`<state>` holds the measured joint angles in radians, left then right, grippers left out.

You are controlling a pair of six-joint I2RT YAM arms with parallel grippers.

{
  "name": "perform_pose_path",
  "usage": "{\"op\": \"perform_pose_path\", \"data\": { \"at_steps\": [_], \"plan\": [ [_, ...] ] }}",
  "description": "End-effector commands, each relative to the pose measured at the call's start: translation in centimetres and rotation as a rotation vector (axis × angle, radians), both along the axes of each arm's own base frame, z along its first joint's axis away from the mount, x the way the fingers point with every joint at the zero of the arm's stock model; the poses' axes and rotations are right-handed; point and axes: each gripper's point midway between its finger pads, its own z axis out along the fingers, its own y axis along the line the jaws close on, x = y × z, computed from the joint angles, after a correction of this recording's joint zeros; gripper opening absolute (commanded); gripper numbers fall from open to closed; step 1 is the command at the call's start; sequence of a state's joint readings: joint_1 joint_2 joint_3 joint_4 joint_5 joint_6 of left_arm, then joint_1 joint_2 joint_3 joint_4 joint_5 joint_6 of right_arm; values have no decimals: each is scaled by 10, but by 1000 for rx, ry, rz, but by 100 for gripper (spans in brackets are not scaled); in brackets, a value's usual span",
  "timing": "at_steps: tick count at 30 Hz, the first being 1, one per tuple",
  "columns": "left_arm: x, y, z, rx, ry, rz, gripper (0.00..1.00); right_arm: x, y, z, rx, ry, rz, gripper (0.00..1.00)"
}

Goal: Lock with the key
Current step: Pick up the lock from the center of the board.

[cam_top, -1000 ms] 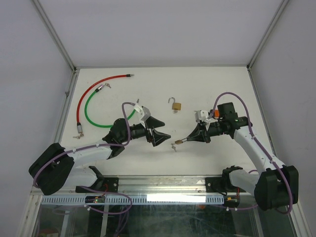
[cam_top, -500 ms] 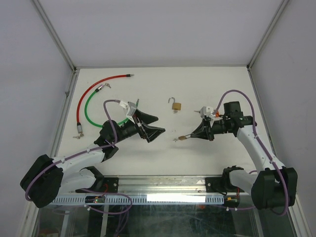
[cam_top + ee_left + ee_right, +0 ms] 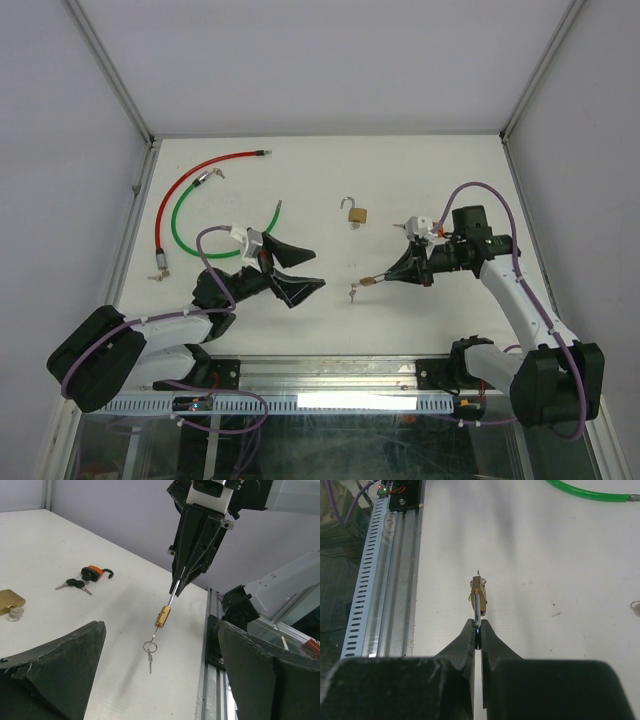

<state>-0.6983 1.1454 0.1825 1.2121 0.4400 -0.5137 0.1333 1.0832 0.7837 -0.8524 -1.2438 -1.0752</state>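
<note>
My right gripper (image 3: 386,277) (image 3: 478,625) is shut on the steel shackle of a small brass padlock (image 3: 370,281) (image 3: 163,616) (image 3: 480,591), holding it tilted well above the table. A key ring with keys (image 3: 352,293) (image 3: 149,654) hangs from the lock's lower end. In the left wrist view the right gripper (image 3: 177,582) points down toward me. My left gripper (image 3: 312,268) (image 3: 161,630) stands wide open to the left of the keys, apart from them, with nothing between its fingers.
A larger brass padlock (image 3: 356,213) (image 3: 10,602) with an open shackle lies at mid-table. An orange padlock with keys (image 3: 94,573) lies to the right of it. Red cable (image 3: 200,172) and green cable (image 3: 215,245) curve at the far left. The metal rail (image 3: 385,570) runs along the near edge.
My left gripper opened fully and drew back to the left, away from the hanging keys. The right gripper kept its hold on the small padlock and shifted slightly.
</note>
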Motion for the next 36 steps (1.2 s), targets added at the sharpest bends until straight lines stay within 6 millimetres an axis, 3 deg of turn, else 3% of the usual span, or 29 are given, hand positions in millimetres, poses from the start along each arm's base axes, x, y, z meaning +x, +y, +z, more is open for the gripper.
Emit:
{"op": "perform_pose_path", "data": {
  "at_steps": [1,8,21,26,36],
  "plan": [
    [-16,4,31,-78,-168,-51,99,-2,10,23,55,-65,53,0],
    [-26,-2,13,23,-287,-113,99,-5,13,22,54,-58,71,0],
    [-18,-29,-12,121,-410,-231,99,-9,14,20,64,-73,91,0],
    [-17,-41,-18,78,-347,-297,89,-10,15,20,68,-77,100,0],
    [-14,-67,-27,65,-403,-220,73,-12,17,19,66,-73,110,0]
  ]
}}
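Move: The small lock's brass body, held out by its long shackle, lies about 13 cm to the left hand's right, 1 cm farther out and some 6 cm lower. Its keys dangle from it, roughly 10 cm to the left hand's right, level fore and aft, 9 cm below. The large brass padlock rests about 22 cm ahead, 13 cm right and 19 cm down. From the right hand, the small lock's body is about 6 cm left, straight across, 2 cm lower. The right fingers keep the small lock's shackle pinched, easing the lock about 1 cm back and left. The open left hand first draws back a little, then sinks some 8 cm while moving about 6 cm right towards the lock's body and keys, turning roughly 20 degrees clockwise; late on, its fingers close partway, with no touch yet visible. ##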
